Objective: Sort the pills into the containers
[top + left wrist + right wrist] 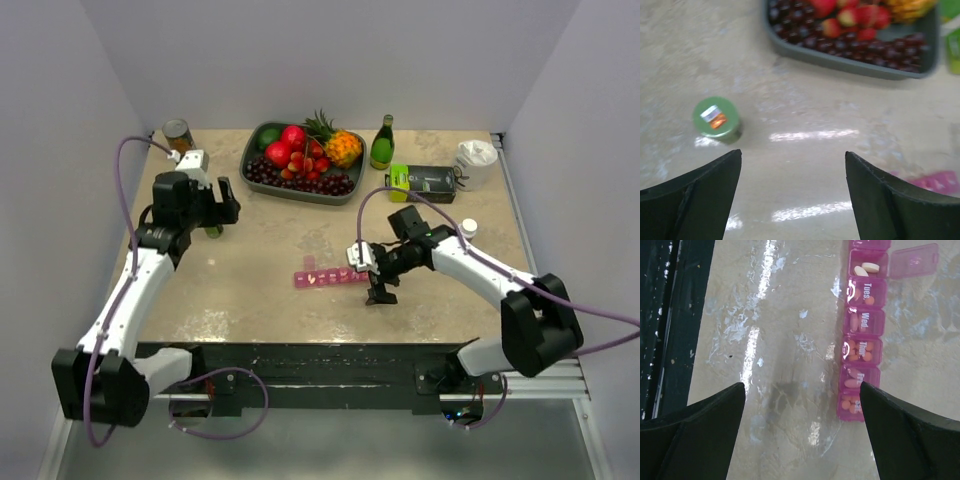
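The containers are one pink pill organizer, a strip lying flat mid-table. The right wrist view shows the organizer with orange pills under shut day-lids. One lid stands open over a compartment holding two white pills. My right gripper hovers just beside the strip's right end, open, nothing between its fingers. My left gripper is raised at the left, open and empty. A green-capped bottle stands below it. A pink corner of the organizer shows at the right.
At the back stand a grey fruit tray, a green bottle, a can, a black and green box and a white cup. A small white bottle sits by the right arm.
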`<move>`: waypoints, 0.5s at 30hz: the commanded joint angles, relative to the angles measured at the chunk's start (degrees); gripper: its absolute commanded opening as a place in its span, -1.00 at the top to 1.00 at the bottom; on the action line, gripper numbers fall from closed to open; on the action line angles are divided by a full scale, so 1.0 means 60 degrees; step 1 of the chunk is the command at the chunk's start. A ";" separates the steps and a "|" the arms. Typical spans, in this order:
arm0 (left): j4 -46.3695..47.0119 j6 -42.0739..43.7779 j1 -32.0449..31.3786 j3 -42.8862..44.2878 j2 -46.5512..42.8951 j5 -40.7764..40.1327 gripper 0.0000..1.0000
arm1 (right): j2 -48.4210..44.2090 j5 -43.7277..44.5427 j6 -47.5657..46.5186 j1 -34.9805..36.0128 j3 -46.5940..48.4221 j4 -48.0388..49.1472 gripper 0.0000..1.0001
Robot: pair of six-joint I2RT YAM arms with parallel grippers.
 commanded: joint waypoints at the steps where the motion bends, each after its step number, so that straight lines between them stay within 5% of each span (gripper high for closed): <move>1: 0.1676 -0.0007 -0.0018 -0.1304 -0.0906 0.4123 -0.76 | 0.0423 0.0497 0.0249 0.0453 0.0518 0.1329 -0.98; 9: 0.3991 -0.1329 -0.1598 -0.2859 -0.0761 0.4279 -0.77 | 0.1317 0.0849 0.0926 0.0571 0.0973 0.1507 -0.98; 15: 0.4666 -0.1652 -0.1688 -0.3343 -0.0379 0.4145 -0.76 | 0.1464 0.0937 0.0925 0.0571 0.0826 0.1507 -0.98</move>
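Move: The pink pill organizer's middle lies about 12 cm left of the right hand, 4 cm ahead and 5 cm below, its Sat end nearest. The Monday compartment's open lid is some 18 cm left of that hand and 8 cm ahead. From the left hand the organizer is roughly 32 cm right, 9 cm back and 15 cm below; the green-capped bottle stands about 5 cm left, 3 cm ahead and 12 cm below, the fruit tray's middle 25 cm right and 22 cm ahead, 13 cm below. Swinging right by some 12 cm and back about 6 cm, the left hand leaves the green-capped bottle behind and heads for the pill organizer, rising slightly before sinking to about 5 cm lower, while its wrist turns some 30 degrees clockwise and rolls right side up less, left side down. The right hand dips, then eases forward and left about 4 cm to bring its Sat end nearly between the fingers' line; both grippers stay open. ##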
